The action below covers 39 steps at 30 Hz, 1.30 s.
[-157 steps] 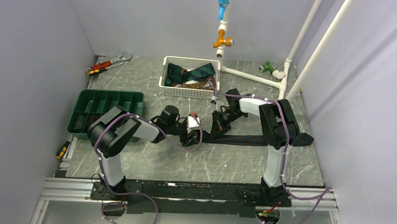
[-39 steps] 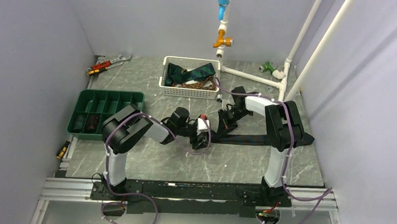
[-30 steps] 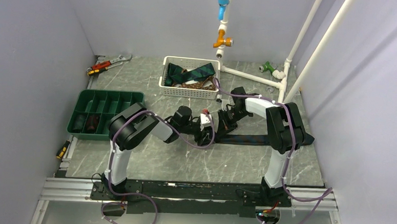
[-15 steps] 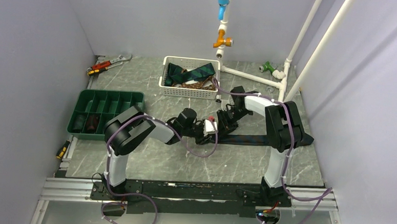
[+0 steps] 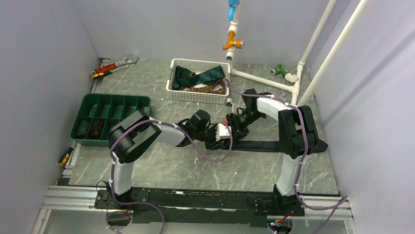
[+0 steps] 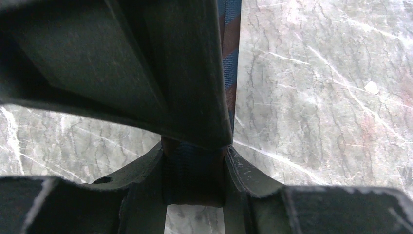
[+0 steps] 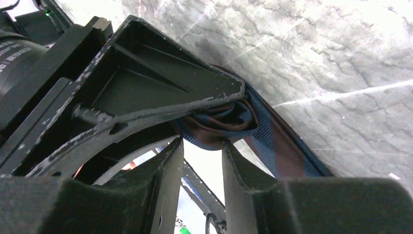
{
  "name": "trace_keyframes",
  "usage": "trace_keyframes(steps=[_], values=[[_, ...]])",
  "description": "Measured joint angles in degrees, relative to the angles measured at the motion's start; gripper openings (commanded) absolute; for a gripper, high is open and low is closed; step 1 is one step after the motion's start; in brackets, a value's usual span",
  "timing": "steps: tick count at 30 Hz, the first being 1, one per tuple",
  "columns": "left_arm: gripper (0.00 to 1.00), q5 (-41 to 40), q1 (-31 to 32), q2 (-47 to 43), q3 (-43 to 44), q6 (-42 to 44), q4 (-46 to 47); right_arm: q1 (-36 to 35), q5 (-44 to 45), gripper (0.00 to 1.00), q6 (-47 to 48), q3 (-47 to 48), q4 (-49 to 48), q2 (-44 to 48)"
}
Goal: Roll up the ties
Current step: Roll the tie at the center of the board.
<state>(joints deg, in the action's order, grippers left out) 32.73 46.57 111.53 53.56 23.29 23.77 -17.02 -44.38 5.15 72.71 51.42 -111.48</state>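
Note:
A dark navy tie with brown stripes (image 5: 271,146) lies stretched across the table towards the right arm's base. Its left end is wound into a small roll (image 6: 194,180). My left gripper (image 6: 194,152) is shut on that roll, which fills the gap between its fingers; from above it (image 5: 223,135) sits mid-table. My right gripper (image 7: 202,144) stands open right beside it, fingers apart, with the roll (image 7: 221,122) at its tips and the left gripper's finger above. In the top view the right gripper (image 5: 235,126) meets the left one. More ties (image 5: 199,75) lie in the white basket (image 5: 195,96).
A green compartment tray (image 5: 115,100) with dark rolls in it stands at the left. A wrench (image 5: 114,66) lies at the back left, a screwdriver (image 5: 65,156) off the mat's left edge. White pipes (image 5: 261,79) run along the back right.
My left gripper has slid right up to the right gripper and closed on the tie's rolled end. The right gripper has gone from shut to open.

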Motion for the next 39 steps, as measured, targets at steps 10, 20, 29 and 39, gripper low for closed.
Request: trace_keyframes(steps=[10, 20, 29, 39], values=[[0.36, 0.1, 0.0, 0.1, 0.4, 0.5, -0.9, -0.6, 2.5, 0.39, -2.5, 2.0, 1.1, -3.4], [0.36, 0.5, 0.0, 0.2, 1.1, 1.2, -2.1, -0.5, 4.3, 0.18, -5.3, 2.3, 1.4, -4.0], [0.7, 0.3, -0.1, 0.2, 0.6, 2.0, -0.5, 1.5, 1.4, 0.0, -5.2, 1.6, 1.2, -5.8], [0.82, 5.0, -2.5, -0.6, -5.6, 3.3, 10.0, 3.4, 1.2, 0.0, -5.2, 1.6, 3.1, -7.9]])
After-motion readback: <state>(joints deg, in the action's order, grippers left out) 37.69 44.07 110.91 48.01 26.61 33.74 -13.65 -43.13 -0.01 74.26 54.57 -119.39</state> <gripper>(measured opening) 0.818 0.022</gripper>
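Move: The rolled end of the tie sits between the left hand's half-closed fingers, about 1 cm to the right of that hand's point and level with it. From the right hand, open above it, the roll is some 3 cm below, about 1 cm back and 1 cm to the left. The flat strip runs off rightward, its middle roughly 16 cm to the right of the right hand, 1 cm back and 4 cm below; the white basket is about 22 cm ahead and 13 cm to the left. Onto the tie roll, still gripped by the left fingers, the right hand comes down about 3 cm and some 2 cm to the right. Its fingers narrow, reopen, then shut fully, ending against the tie where roll meets strip, the wrist tilting roughly 10 degrees. Only late does the left hand open wide, let go and back off about 1 cm leftward. ##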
